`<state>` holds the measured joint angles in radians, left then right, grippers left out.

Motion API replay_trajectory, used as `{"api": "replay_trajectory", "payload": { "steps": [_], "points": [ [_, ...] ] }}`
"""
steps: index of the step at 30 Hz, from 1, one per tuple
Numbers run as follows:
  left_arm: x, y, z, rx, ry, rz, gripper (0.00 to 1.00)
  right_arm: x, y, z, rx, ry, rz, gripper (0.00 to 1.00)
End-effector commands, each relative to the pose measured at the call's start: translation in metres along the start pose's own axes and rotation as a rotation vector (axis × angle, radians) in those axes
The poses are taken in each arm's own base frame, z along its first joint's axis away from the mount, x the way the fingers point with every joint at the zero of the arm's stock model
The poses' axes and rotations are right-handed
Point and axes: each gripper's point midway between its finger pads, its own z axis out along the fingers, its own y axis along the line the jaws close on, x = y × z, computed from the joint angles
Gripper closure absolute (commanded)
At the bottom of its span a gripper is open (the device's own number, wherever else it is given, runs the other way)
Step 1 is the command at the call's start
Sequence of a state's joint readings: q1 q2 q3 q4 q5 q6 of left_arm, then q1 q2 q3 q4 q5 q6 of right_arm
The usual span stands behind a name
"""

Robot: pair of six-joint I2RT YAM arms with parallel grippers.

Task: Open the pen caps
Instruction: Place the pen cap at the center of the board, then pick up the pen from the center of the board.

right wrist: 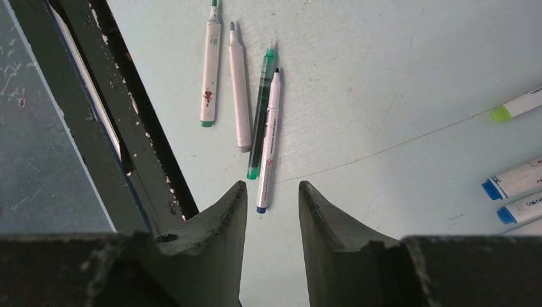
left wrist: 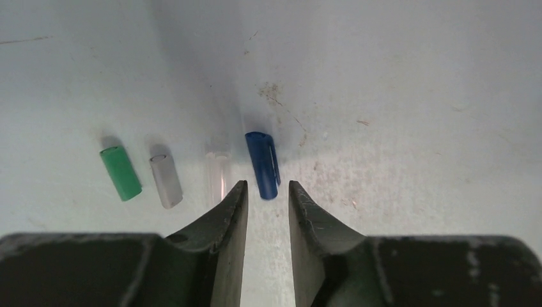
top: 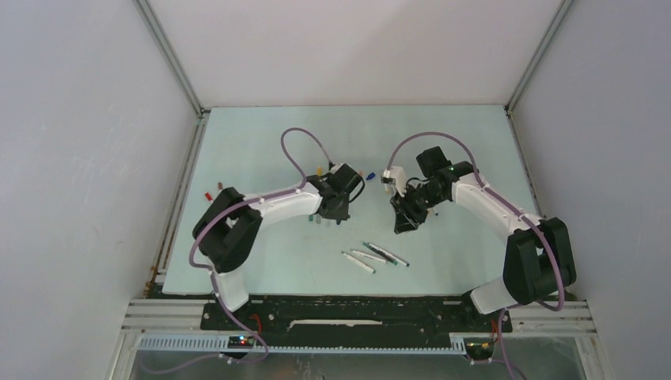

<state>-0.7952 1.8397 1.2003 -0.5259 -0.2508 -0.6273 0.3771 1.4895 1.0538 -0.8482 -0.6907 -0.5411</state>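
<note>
Four pen caps lie side by side on the table in the left wrist view: a green cap (left wrist: 120, 173), a grey cap (left wrist: 166, 181), a clear cap (left wrist: 217, 174) and a blue cap (left wrist: 263, 165). My left gripper (left wrist: 267, 185) hangs just short of the blue cap, jaws slightly apart with nothing between them. My right gripper (right wrist: 271, 187) is open and empty above bare table. Just beyond its fingertips lie several uncapped pens (right wrist: 268, 128). From above, the left gripper (top: 335, 212) and right gripper (top: 402, 222) face each other at mid-table.
More pens with a yellow-green end (right wrist: 516, 106) and blue ends (right wrist: 511, 182) reach in from the right edge of the right wrist view. Small red (top: 210, 194), orange (top: 319, 169) and blue (top: 369, 175) caps lie scattered. A dark frame rail (right wrist: 108, 121) borders the table's near edge.
</note>
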Motion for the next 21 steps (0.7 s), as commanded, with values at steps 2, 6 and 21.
{"api": "replay_trajectory", "payload": {
  "steps": [2, 6, 21],
  "points": [
    [-0.043, -0.009, -0.06, 0.138, -0.194, -0.005, 0.67, -0.02, 0.007, -0.018, 0.004, -0.08, -0.061, 0.62],
    [-0.046, 0.009, -0.09, 0.155, -0.306, 0.009, 0.59, -0.024, 0.009, -0.025, 0.01, -0.108, -0.075, 0.62],
    [-0.036, 0.167, -0.154, -0.139, -0.59, -0.151, 0.15, -0.04, 0.029, -0.048, 0.017, -0.201, -0.163, 0.62]
  ]
}}
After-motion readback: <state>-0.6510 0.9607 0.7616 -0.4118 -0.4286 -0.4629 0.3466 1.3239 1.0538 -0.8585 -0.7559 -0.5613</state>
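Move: The left hand is empty, and next for it is the magenta marker, about 31 cm to its left, 3 cm farther out and 1 cm lower. The brown marker lies 4 cm left of the magenta one and 2 cm beyond it, and the red marker 7 cm left of it and level with it. The just-placed dark blue cap is right under the fingertips, with the clear cap 3 cm to its left. The magenta marker is roughly 50 cm left, 9 cm ahead and 9 cm below the right hand. The left hand lifts away from the already released dark blue cap, first almost straight up and then, still easing higher, swinging left towards the magenta marker, some 14 cm up and 13 cm left in all, while the fingers spread wide and tip up about 30 degrees towards pointing forward. Meanwhile the right hand, empty and half open, rises about 5 cm over its spot beyond the uncapped pens. ##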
